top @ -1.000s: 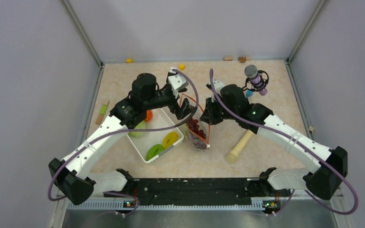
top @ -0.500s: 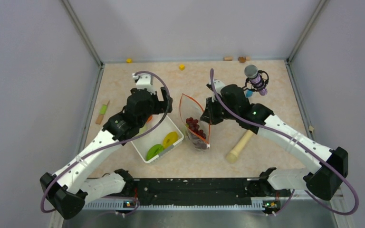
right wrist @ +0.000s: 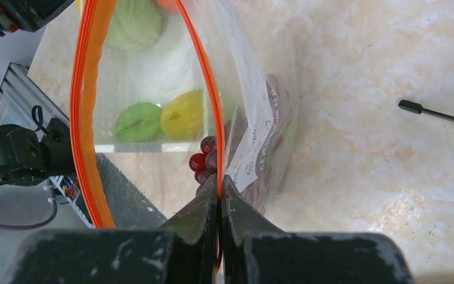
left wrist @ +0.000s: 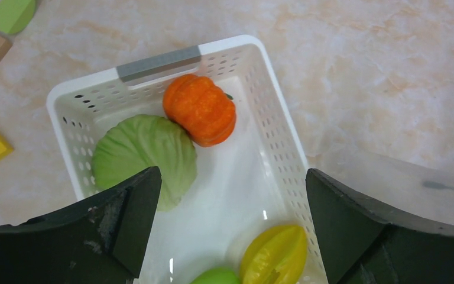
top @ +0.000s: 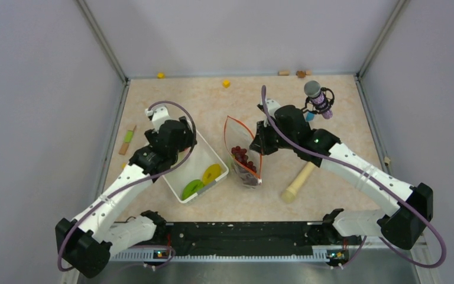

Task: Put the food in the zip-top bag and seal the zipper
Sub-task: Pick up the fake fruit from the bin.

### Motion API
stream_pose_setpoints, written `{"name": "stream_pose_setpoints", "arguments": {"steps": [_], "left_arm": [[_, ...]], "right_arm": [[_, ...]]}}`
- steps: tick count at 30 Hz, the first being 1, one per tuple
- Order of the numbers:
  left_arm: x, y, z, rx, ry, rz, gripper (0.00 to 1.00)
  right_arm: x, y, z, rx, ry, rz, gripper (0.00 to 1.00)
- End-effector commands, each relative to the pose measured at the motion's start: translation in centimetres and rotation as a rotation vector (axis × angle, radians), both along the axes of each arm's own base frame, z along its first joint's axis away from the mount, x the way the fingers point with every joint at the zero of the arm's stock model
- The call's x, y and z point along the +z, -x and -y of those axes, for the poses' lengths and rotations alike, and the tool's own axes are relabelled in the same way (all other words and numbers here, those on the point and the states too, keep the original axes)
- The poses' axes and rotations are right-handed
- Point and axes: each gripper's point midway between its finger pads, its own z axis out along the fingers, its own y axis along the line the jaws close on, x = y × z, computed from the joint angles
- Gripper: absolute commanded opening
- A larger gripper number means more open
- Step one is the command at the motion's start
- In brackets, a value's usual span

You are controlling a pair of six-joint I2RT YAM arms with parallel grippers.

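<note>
The clear zip-top bag [top: 243, 151] stands mid-table with its mouth held open. My right gripper [right wrist: 219, 180] is shut on one side of the red-orange zipper [right wrist: 88, 89], at the bag's right rim [top: 259, 142]. A dark red grape bunch [right wrist: 206, 160] lies inside the bag. My left gripper [left wrist: 232, 177] hangs open and empty over the white basket [left wrist: 272, 118]. In the basket lie an orange piece [left wrist: 200, 116], a light-green piece [left wrist: 143, 157], a yellow piece [left wrist: 273, 254] and a green piece [left wrist: 217, 276].
A beige wooden rod [top: 298, 180] lies right of the bag. A grey-headed microphone [top: 316, 97] stands behind the right arm. Small yellow blocks [top: 226, 83] and wooden bits [top: 284, 73] sit by the back wall. A green and wood stick [top: 128, 139] lies at the left wall.
My left arm has pulled back from the bag's mouth, leftward, to above the far end of the basket, still open. The right arm and the bag have not moved.
</note>
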Motion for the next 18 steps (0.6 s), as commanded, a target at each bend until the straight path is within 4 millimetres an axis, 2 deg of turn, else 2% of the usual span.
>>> {"name": "stream_pose_setpoints", "arguments": {"steps": [1, 6, 15, 18], "left_arm": [[-0.9, -0.9, -1.3, 0.041, 0.050, -0.008, 0.97], [-1.7, -2.6, -1.8, 0.032, 0.059, -0.013, 0.97], [-4.7, -5.5, -3.0, 0.061, 0.065, -0.078, 0.95], [-4.7, -6.4, -3.5, 0.074, 0.045, -0.060, 0.93]], "right_arm": [[1.8, -0.1, 0.1, -0.007, -0.029, 0.055, 0.00], [1.5, -0.3, 0.0, -0.007, -0.021, 0.053, 0.00], [1.2, -0.5, 0.1, -0.014, -0.011, 0.052, 0.00], [1.3, -0.5, 0.1, -0.015, -0.010, 0.055, 0.00]]}}
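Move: The orange pumpkin lies in the bin about 9 cm ahead of the open left hand, some 2 cm to its left and 14 cm below. The green cabbage sits 7 cm back from the pumpkin and 5 cm to the left of it; the yellow fruit is roughly 12 cm back and 10 cm right of the pumpkin, both about as low. From the right hand, the pumpkin is about 14 cm ahead, 29 cm left and 17 cm below. Towards the orange pumpkin in the bin the empty left hand sinks about 6 cm, shifting left first, then reaching some 4 cm forward as it goes on down. Its wrist tips a little farther down and the fingers stay wide open, not yet at the pumpkin. The right hand stays put, still pinching the zip-top bag's rim with the fingers shut. ##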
